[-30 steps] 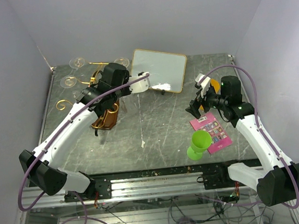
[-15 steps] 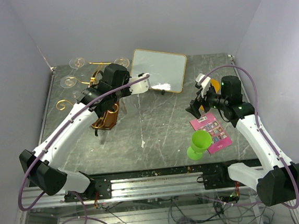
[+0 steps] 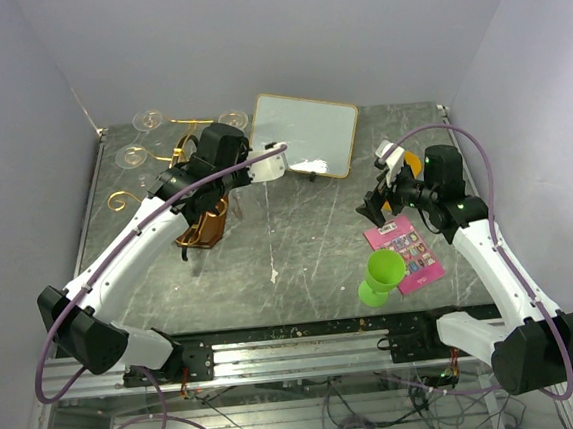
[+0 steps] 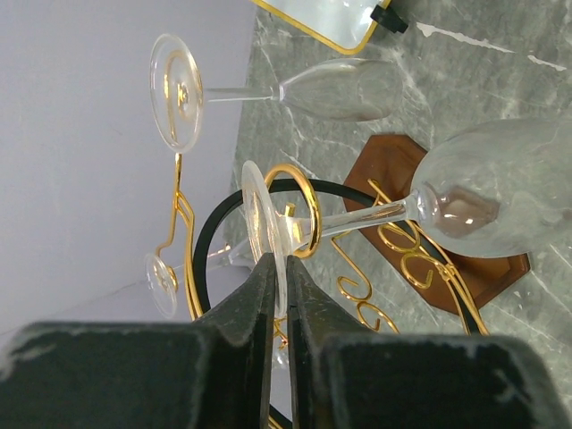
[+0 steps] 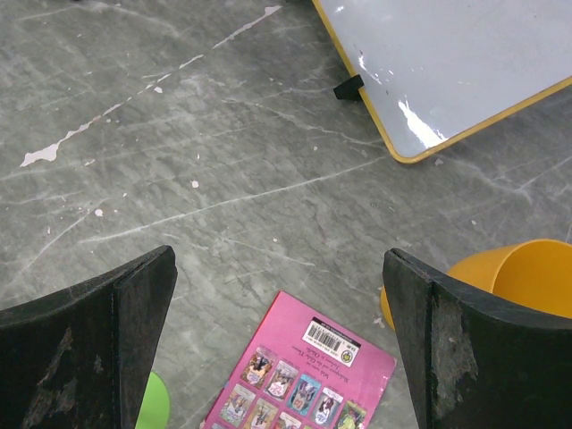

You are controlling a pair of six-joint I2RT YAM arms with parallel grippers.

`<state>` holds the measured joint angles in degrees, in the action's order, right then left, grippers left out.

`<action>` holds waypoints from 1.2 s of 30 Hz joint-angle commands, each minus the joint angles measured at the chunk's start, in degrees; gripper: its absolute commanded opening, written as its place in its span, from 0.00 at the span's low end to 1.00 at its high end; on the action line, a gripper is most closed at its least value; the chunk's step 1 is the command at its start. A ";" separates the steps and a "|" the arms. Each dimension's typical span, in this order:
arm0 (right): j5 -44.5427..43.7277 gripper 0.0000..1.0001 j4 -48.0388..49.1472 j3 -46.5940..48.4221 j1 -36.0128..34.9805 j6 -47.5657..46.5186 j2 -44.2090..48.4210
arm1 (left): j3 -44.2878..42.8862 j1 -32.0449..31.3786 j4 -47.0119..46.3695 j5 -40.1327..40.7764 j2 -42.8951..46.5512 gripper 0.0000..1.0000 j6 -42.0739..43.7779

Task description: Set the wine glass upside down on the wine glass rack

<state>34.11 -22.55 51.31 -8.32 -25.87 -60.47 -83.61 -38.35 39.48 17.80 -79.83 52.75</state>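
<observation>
In the left wrist view a clear wine glass [image 4: 500, 192] hangs sideways across the wine glass rack [image 4: 389, 165]. Its stem passes through the rack's gold hoop and its bowl lies over the brown wooden base. My left gripper [image 4: 279, 264] is shut on the rim of the glass's round foot, the jaws only a sliver apart. From above, the left gripper [image 3: 194, 164] sits over the rack [image 3: 205, 227] and hides that glass. My right gripper [image 5: 277, 259] is open and holds nothing; in the top view the right gripper [image 3: 378, 204] hovers at the right.
Three more clear glasses [image 4: 340, 89] [image 4: 161, 281] hang on the rack. A gold-framed white board [image 3: 304, 133] lies at the back. A pink booklet [image 3: 405, 252], a green cup [image 3: 382, 274] and an orange cup [image 3: 409, 162] lie near the right gripper.
</observation>
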 commanded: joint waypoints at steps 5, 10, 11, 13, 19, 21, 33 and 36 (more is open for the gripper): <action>0.70 0.99 0.93 -0.60 0.52 -0.60 1.38 | -1.06 -0.40 0.95 -1.00 -0.23 0.19 -0.84; 0.95 0.99 0.96 -0.60 0.61 -0.63 1.40 | -1.62 -0.40 2.00 -1.69 0.11 0.23 -1.16; 1.00 0.99 0.85 -0.60 0.59 -0.59 1.40 | -1.64 -0.39 2.35 -1.84 0.15 0.23 -1.08; 1.04 0.99 0.89 -0.62 0.63 -0.59 1.40 | -1.73 -0.40 2.79 -1.97 0.15 0.25 -0.99; 1.14 0.99 0.90 -0.59 0.67 -0.60 1.23 | -1.82 -0.35 3.33 -1.98 0.37 0.28 -0.98; 1.14 0.99 0.92 -0.61 0.67 -0.60 1.14 | -1.78 -0.41 3.32 -1.98 0.49 0.29 -0.98; 1.32 0.99 0.85 -0.52 1.00 -0.61 1.17 | -2.11 -0.35 3.25 -0.79 1.28 0.45 -1.94; 0.95 0.99 0.77 -0.27 1.19 -0.62 1.40 | -1.74 -0.41 3.18 -1.57 1.80 0.51 -3.13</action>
<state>34.59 -22.55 51.29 -7.75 -25.98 -59.94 -83.92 -38.37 42.61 16.51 -80.03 51.51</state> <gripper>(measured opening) 0.989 0.475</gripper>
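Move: The left fingertips are at the foot rim of the inverted wine glass; the ring of the rack's middle right hook, its stem already through it, lies about 3 cm ahead, 1 cm right and 2 cm below. A hung glass's foot stands some 12 cm ahead and 2 cm right, another about 6 cm ahead and 19 cm left, both roughly level. From the right hand the ring is around 10 cm ahead, 29 cm left and 6 cm higher. The left hand eases down about 1 cm, drawing back slightly less, with the fingertips tipping just a few degrees further down, so that the glass's foot is lowered towards the ring of the middle right hook. All along, the barely parted fingers spread to nearly half open, ending their pinch on the rim and staying astride the foot's near edge instead of pulling clear. ##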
